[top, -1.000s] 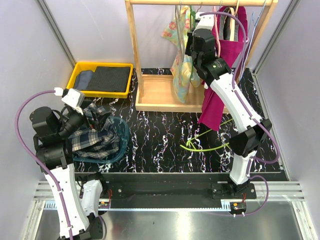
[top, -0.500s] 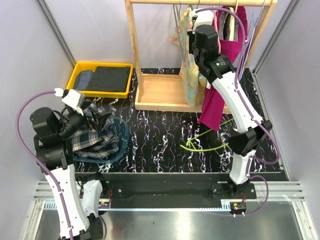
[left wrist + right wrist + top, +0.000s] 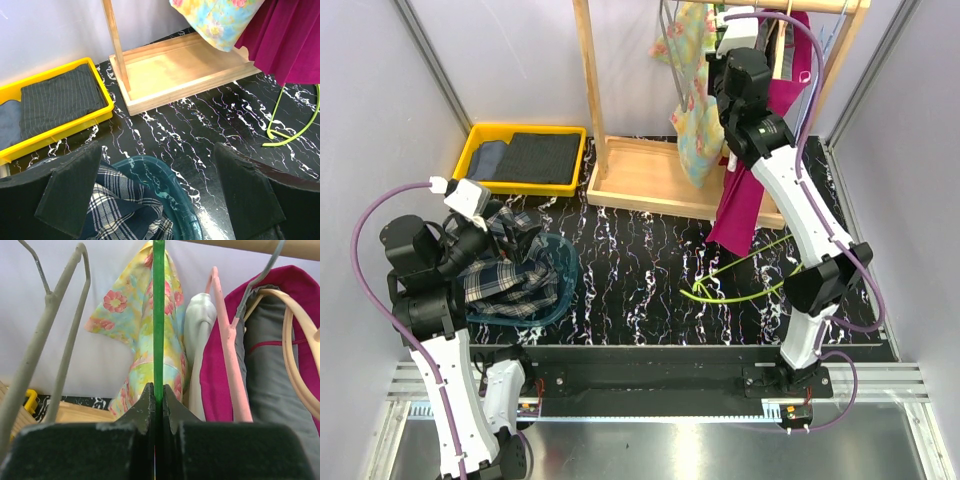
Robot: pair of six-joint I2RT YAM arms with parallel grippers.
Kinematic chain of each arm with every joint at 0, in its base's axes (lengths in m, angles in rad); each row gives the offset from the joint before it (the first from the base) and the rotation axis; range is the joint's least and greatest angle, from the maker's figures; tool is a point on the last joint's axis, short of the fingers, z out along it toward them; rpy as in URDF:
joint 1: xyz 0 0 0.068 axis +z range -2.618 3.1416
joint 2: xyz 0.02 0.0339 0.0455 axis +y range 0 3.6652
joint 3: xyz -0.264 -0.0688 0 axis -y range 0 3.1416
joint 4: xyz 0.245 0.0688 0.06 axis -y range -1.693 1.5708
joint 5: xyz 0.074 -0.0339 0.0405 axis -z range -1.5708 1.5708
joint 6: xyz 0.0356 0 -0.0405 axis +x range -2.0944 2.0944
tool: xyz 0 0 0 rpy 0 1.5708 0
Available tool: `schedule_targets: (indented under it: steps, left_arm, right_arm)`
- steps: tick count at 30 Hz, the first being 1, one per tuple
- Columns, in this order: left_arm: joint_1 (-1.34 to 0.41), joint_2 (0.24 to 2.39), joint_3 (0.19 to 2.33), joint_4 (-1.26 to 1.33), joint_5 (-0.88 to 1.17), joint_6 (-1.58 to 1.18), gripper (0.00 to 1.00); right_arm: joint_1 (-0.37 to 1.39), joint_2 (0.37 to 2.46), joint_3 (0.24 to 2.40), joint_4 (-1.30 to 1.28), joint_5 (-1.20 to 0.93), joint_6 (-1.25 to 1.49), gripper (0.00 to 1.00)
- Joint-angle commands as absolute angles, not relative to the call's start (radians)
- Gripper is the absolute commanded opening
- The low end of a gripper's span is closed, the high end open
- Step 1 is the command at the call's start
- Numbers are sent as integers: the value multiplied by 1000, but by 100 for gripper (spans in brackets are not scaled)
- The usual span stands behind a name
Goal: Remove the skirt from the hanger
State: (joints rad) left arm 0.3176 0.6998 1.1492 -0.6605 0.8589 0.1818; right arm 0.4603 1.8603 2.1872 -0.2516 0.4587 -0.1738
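The skirt [image 3: 695, 110] is floral yellow and hangs from a green hanger [image 3: 159, 315] at the wooden rack's rail. My right gripper [image 3: 159, 392] is shut on the green hanger's wire, just below the rail, with the skirt [image 3: 142, 345] right behind it. Far from the rack, my left gripper [image 3: 157, 155] stands wide open over a teal basin [image 3: 172, 175] that holds a plaid cloth [image 3: 120, 205], with nothing between its fingers. In the top view that basin [image 3: 563, 268] is at the left.
A wooden rack [image 3: 640, 180] stands at the back with a magenta garment [image 3: 750, 200], a pink hanger [image 3: 227, 340] and grey wire hangers [image 3: 55, 315]. A yellow tray [image 3: 475, 140] holds dark folded cloth. A lime hanger [image 3: 730, 280] lies on the table.
My right gripper has risen towards the rail with the green hanger, and the floral skirt has swung up and right. The rack's base now sits skewed. The left arm has not moved.
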Motion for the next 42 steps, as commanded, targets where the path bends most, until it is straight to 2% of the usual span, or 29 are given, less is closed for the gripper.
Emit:
schedule_targets:
  steps: [1, 5, 8, 15, 21, 26, 33, 42]
  left_arm:
    - [316, 681, 1146, -657, 844, 206, 98]
    - [314, 681, 1150, -658, 859, 198, 98]
    - [316, 684, 1166, -658, 906, 178, 99]
    - [308, 716, 1219, -583, 1066, 3, 99]
    - [261, 721, 1239, -448, 1103, -201, 99]
    - [219, 724, 1206, -373, 1086, -276, 99]
    - [135, 759, 1007, -269, 962, -279, 99]
    - [55, 847, 1074, -101, 873, -327, 99]
  right_arm:
    - [443, 1683, 2166, 63, 468, -117, 0]
    - [443, 1551, 1969, -46, 410, 32, 0]
    - [448, 1374, 1791, -139, 341, 153, 0]
    - [449, 1108, 1513, -437, -113, 348, 0]
    - [451, 870, 1347, -595, -290, 446, 0]
    - [453, 756, 1356, -644, -411, 463, 0]
    - [451, 768, 1469, -572, -632, 538, 0]
    - [451, 769, 1486, -525, -696, 589, 0]
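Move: Hanging on the green hanger, which the right hand already grips, the floral skirt has its middle about 13 cm ahead of that hand, 4 cm left and 15 below. The grey hanger is some 5 cm ahead, 8 left; the magenta dress 5 ahead, 10 right, 20 below. The left gripper waits some 30 cm back, 38 left, 11 lower. From it the skirt lies about 43 cm ahead, 33 right, 3 below, the plaid-filled bin 6 left, 30 below. Drawing the green hanger off the rack, the right hand keeps its shut grip and sweeps about 40 cm back, dipping and rising again on the way while turning some 60 degrees counter-clockwise, which brings the skirt across to the left gripper. The left hand, fingers wide open, shifts 7 cm right, first rising and backing, then dropping and reaching forward to the skirt's edge. ##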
